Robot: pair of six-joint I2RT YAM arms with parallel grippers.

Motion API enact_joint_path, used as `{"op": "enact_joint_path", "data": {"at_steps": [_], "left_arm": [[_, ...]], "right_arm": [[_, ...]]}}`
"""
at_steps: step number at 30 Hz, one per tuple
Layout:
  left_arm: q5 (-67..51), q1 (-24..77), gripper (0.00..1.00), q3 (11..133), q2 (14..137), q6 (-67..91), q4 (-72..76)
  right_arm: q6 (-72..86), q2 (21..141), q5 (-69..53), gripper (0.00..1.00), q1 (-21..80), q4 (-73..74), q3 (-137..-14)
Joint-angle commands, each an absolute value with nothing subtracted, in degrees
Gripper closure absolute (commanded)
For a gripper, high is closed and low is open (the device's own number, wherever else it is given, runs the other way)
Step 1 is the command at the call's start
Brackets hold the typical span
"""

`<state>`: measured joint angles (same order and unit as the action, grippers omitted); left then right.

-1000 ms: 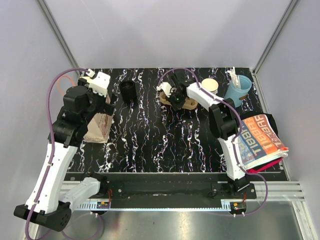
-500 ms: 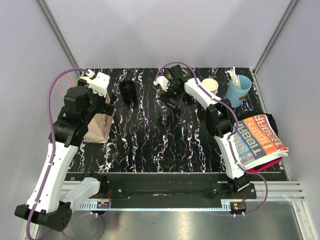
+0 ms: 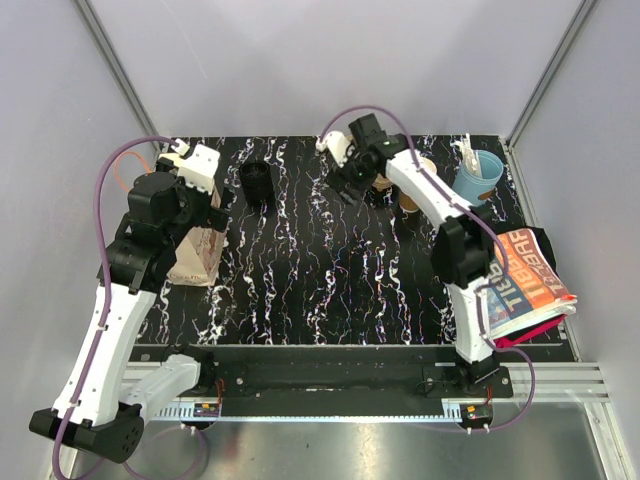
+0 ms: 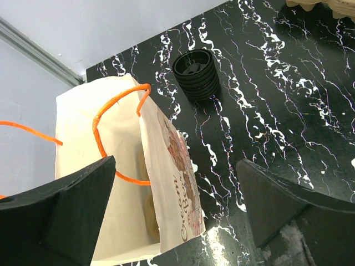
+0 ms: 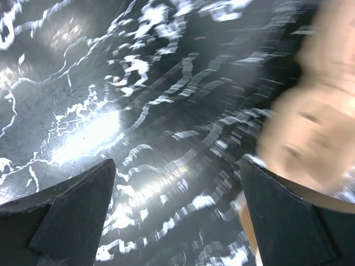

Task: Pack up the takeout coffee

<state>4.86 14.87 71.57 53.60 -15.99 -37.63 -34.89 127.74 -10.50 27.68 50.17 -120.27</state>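
A tan paper cup [image 3: 424,166] with a pale inside stands at the back right, half hidden by my right arm. It has no lid on it, and I cannot tell whether it is one cup or a nested stack. A stack of black lids [image 3: 258,180] [image 4: 195,72] stands at the back left. My left gripper [image 3: 205,205] [image 4: 177,221] is open and empty above an open white paper bag [image 3: 195,250] [image 4: 116,183] with orange handles. A tan rounded shape lies inside the bag. My right gripper [image 3: 346,178] [image 5: 177,221] is open and empty over the table, with a blurred tan shape [image 5: 316,111] to its right.
A tan cardboard carrier [image 3: 384,184] lies under my right arm, and its edge shows in the left wrist view [image 4: 321,4]. A light blue cup [image 3: 478,178] stands at the back right. A magazine [image 3: 520,275] lies at the right edge. Grey walls close in the table.
My right gripper has risen and swung back and to the right, away from where the carrier lay. The carrier now lies further right, near the cups. The left arm has not moved.
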Motion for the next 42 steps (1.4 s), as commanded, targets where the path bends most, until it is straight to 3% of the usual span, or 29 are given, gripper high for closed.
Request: {"op": "enact_joint_path", "data": {"at_steps": [1,13,18,26,36,42], "left_arm": [[3.7,14.6,0.01,71.6,52.8,-15.4,-35.7],[1.2,14.5,0.01,71.5,51.6,-15.4,-37.0],[1.3,14.6,0.01,71.3,51.2,-15.2,-37.1],[1.1,14.5,0.01,71.0,51.3,-15.0,-37.1],[0.6,14.6,0.01,71.0,51.4,-14.8,-37.0],[0.5,14.6,0.01,71.3,51.8,-14.6,-37.1]], "right_arm": [[-28.3,115.5,-2.7,0.01,25.8,45.4,-118.7],[-19.6,117.3,-0.5,0.19,13.8,48.1,-123.1],[-18.1,120.2,-1.1,0.39,11.5,48.3,-125.0],[-17.2,120.4,-6.2,0.44,10.7,49.0,-124.0],[-17.7,121.6,-7.7,0.57,10.8,50.4,-122.6],[-17.8,121.6,-8.2,0.58,10.7,50.5,-121.7]]}}
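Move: The stack of paper cups stands about 18 cm to the right hand's right and some 3 cm ahead, its middle roughly 5 cm lower. The empty cup carrier lies about 10 cm ahead and 6 cm to the right, 9 cm below that hand; the blue bucket stands 15 cm or so right of the cups and nearly level with them. From the left hand the stack is about 20 cm ahead, 45 cm right and 27 cm down. Towards the stack of paper cups goes the empty right hand, leaving the cup carrier: it first climbs about 14 cm, swings some 15 cm right and 5 cm forward, then sinks about 7 cm to the stack's rim, away to the side facing the carrier. The wrist turns roughly 30 degrees clockwise while the fingers narrow from wide open to under half; contact with the rim can't be made out. ##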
